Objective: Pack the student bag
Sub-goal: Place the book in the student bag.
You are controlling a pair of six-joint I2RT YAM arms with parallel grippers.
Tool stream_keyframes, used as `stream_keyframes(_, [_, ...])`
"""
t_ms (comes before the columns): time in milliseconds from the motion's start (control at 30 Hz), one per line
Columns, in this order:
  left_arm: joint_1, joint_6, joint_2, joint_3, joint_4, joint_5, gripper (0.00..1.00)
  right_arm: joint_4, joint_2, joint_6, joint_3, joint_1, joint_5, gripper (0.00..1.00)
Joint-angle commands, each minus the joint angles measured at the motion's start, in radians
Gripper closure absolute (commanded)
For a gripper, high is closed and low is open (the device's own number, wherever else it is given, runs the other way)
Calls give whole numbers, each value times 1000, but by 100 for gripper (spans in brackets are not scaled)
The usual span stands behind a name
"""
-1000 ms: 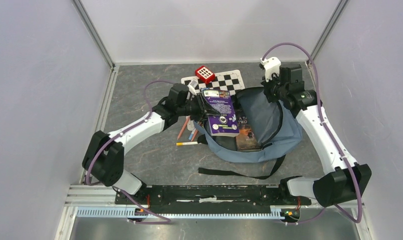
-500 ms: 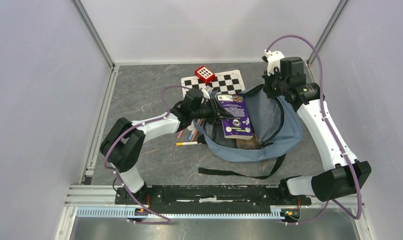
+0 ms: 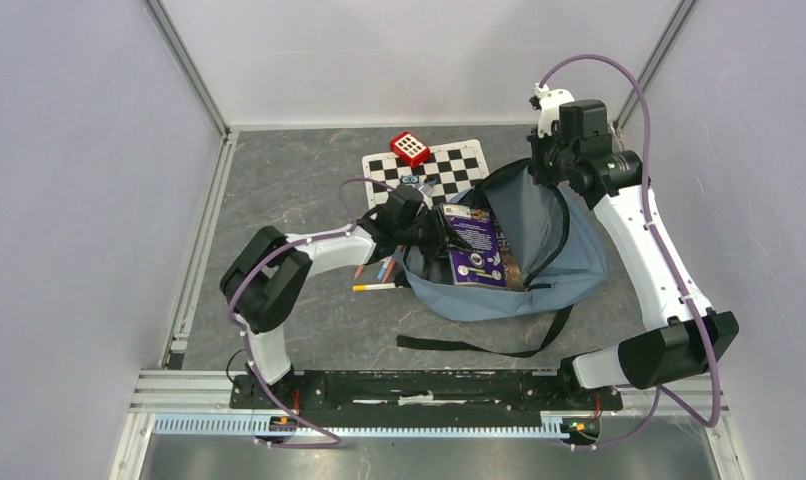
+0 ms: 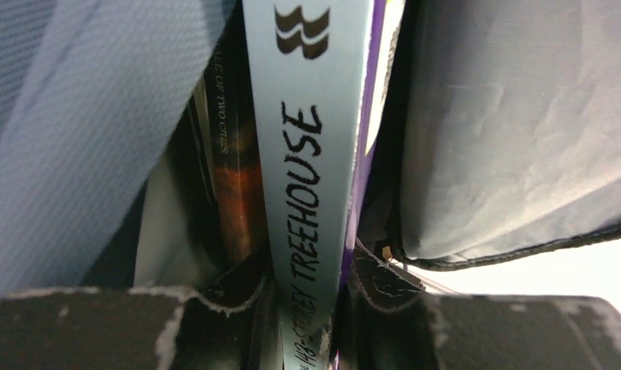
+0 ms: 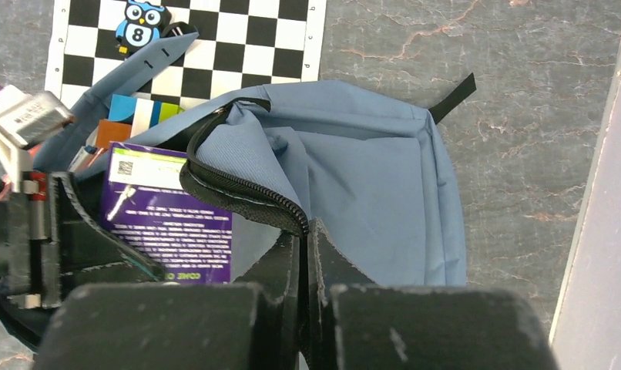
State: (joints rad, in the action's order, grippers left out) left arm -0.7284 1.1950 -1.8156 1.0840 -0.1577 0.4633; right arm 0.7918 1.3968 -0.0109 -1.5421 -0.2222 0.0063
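Observation:
The blue-grey student bag [image 3: 571, 268] lies open at the centre right of the table. My right gripper [image 3: 539, 168] is shut on its black zipper rim [image 5: 246, 202] and holds the flap up at the far side. My left gripper [image 3: 435, 230] sits at the bag's left opening, shut on a purple book [image 3: 475, 246]. That book is slanted in the bag with its cover facing up, and its pale spine [image 4: 307, 154] is pinched between my fingers [image 4: 384, 285]. A second book with a brown spine [image 4: 234, 177] lies flat beneath it in the bag [image 4: 508, 139]. The purple cover [image 5: 172, 223] also shows under the raised flap.
A checkerboard mat [image 3: 451, 163] lies behind the bag, with a red block [image 3: 410, 148] and a small owl toy [image 5: 142, 23] on it. Several pencils and pens [image 3: 377, 275] lie left of the bag. A black strap [image 3: 479, 348] trails toward the near edge.
My left arm has carried the purple book to the right and lowered it, cover up, deeper into the bag. My right gripper has lifted the zipper rim higher.

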Motion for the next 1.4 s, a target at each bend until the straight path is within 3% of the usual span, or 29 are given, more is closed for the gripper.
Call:
stream_keyframes(0, [-28,-16,-53,95,8,-33,98,-106,4,-44,-82,3,34,100])
stream_keyframes(267, [-110,-49,-168,252,114,-132,95,-123,8,-52,-59,4,62,100])
stream_keyframes(500, [-126,-142,-243,387,241,-126,70,-140,-4,-64,-32,3,75,100])
stream_keyframes(700, [-115,-311,-219,439,442,-230,32,-141,-14,-62,-31,3,83,100])
stream_keyframes(867, [-114,-350,-192,445,500,-268,13,-140,-25,-60,-22,3,85,100])
stream_keyframes(1067, [-114,-360,-199,457,558,-277,10,-140,-40,-57,-2,3,92,100])
stream_keyframes(1367, [-134,-328,-234,482,416,-193,14,-143,-52,-72,35,3,94,100])
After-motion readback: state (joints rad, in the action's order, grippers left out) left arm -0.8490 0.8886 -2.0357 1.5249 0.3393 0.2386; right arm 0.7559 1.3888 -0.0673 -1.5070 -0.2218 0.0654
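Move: The left hand already pinches the purple book by its spine in the bag's mouth. The open compartment's middle is about 9 cm to its right, 3 cm back and 6 below. A Tale of Two Cities is already inside, also some 9 cm right, 4 back and 7 below. The bag rim held up by the right hand is roughly 15 cm right, 9 ahead and 16 above. From the right hand, the compartment is about 12 cm back, 6 left and 22 below. Keeping its pinch on the spine, the left hand pushes the purple book about 7 cm to the right, sinking slightly, farther into the bag over the other book. Its fingers then open wide and let go as it backs left some 3.5 cm and sinks 2 more, the fingertips tipping about 20 degrees steeper downward. The right hand keeps its grip on the raised rim, almost still. ##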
